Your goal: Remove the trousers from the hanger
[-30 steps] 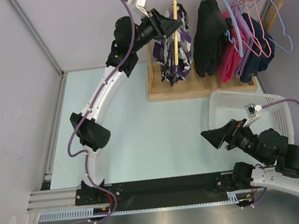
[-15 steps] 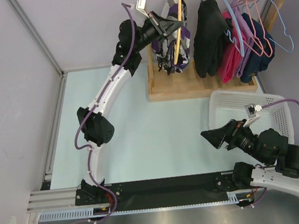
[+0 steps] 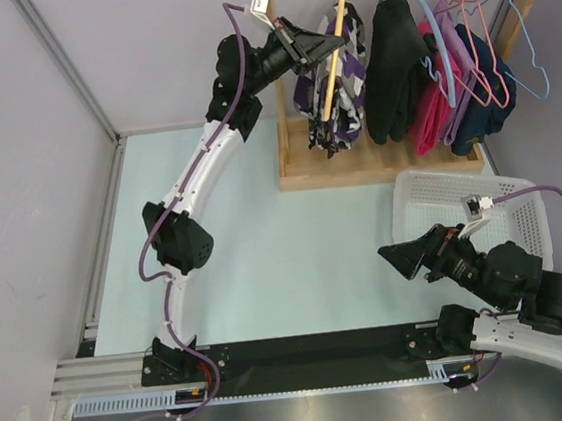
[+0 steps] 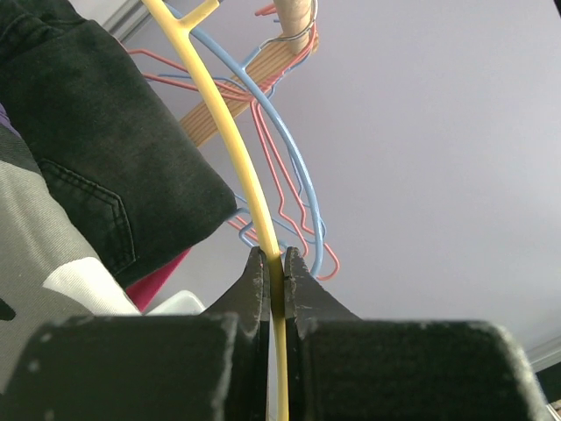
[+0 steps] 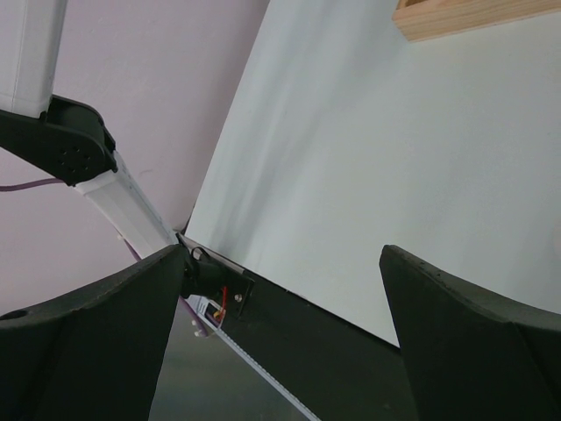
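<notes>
The trousers (image 3: 334, 89), patterned purple, grey, white and black, hang from a yellow hanger (image 3: 333, 54) on the wooden rail at the top middle. My left gripper (image 3: 329, 47) reaches in from the left and is shut on the yellow hanger (image 4: 238, 158); in the left wrist view the rod runs up between the closed fingertips of the left gripper (image 4: 276, 256). A grey and white part of the trousers (image 4: 44, 254) shows at lower left. My right gripper (image 3: 388, 254) hovers open over the table at lower right, and the right gripper (image 5: 280, 254) has nothing between its fingers.
The wooden rack base (image 3: 377, 168) stands at the back. Beside the trousers hang a black garment (image 3: 396, 58), a pink one (image 3: 430, 99) and a navy one (image 3: 484, 89), plus empty blue and pink hangers (image 3: 514, 35). A white basket (image 3: 430, 190) sits at right.
My left gripper has closed on the yellow hanger, and the hanger with the trousers has shifted slightly right along the rail. The right arm has not moved.
</notes>
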Tool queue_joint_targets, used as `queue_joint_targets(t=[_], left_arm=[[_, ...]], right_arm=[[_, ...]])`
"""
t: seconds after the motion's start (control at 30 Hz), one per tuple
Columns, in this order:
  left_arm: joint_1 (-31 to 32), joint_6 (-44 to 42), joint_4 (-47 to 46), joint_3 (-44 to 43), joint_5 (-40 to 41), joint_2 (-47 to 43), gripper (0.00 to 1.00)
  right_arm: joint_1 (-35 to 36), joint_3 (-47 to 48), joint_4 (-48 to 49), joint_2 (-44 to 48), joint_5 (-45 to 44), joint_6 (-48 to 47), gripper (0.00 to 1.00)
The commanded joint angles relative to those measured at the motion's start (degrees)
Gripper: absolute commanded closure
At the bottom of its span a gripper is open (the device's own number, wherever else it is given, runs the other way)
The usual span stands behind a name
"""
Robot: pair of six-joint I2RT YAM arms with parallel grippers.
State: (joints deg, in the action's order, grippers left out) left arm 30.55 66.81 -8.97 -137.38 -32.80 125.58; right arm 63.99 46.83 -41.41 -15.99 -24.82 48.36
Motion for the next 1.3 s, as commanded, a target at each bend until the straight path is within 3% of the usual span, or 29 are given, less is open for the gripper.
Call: queue_joint_targets(t=[0.0, 0.43, 0.53, 0.87, 1.1, 1.27], left_arm=[[-0.1, -1.0, -15.7, -3.1, -1.9, -11.8, 1.00], [0.9, 0.6, -14.5, -0.4, -3.9, -19.0, 1.00], [1.8, -1.0, -12.0, 6.5, -4.5, -25.4, 1.00], [7.2, -10.0, -7.1, 47.0, 4.4, -54.1, 1.00], [11.3, -15.3, 2.2, 56.6, 17.8, -70.8, 1.00], [13.0, -18.5, 8.0, 61.1, 25.4, -76.1, 1.00]], right_arm=[[-0.1, 3.3, -0.2, -0.9, -0.8, -1.1, 0.00], [-0.1, 4.2, -0.1, -3.9, -1.1, -1.8, 0.00], [-0.1, 4.7, 0.1, -6.4, -0.8, -3.5, 0.00], [-0.1, 6.3, -0.3, -16.4, 0.0, -11.5, 0.00], [0.2, 6.3, 5.6, -20.5, 5.6, -19.8, 0.00], [1.5, 7.3, 12.2, -23.1, 7.9, -23.7, 0.00]])
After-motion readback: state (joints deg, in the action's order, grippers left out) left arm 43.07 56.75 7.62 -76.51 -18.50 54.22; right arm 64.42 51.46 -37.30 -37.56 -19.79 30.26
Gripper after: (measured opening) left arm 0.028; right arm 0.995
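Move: The camo trousers hang on the yellow hanger already pinched in the left fingers; their middle lies roughly 3 cm ahead of that hand and 17 cm below. The rail is some 8 cm ahead and 12 cm above, the dark trousers about 11 cm to the right, level ahead-wise and 15 cm lower. The open space they are taken to is about 29 cm back and 14 cm left, near the same height. From the right hand the camo trousers lie about 35 cm ahead, 8 cm left, 8 cm above. The hanger with the camo trousers, kept firmly shut in the left fingers, is first lifted about 5 cm up and 5 cm back off the rail, then drawn quickly back and left, away from the rack, sinking slightly: some 30 cm back in all. The empty right hand, still wide open, goes about 6 cm left towards the trousers and 3 cm down, rolling some 25 degrees, its left side dropping. ##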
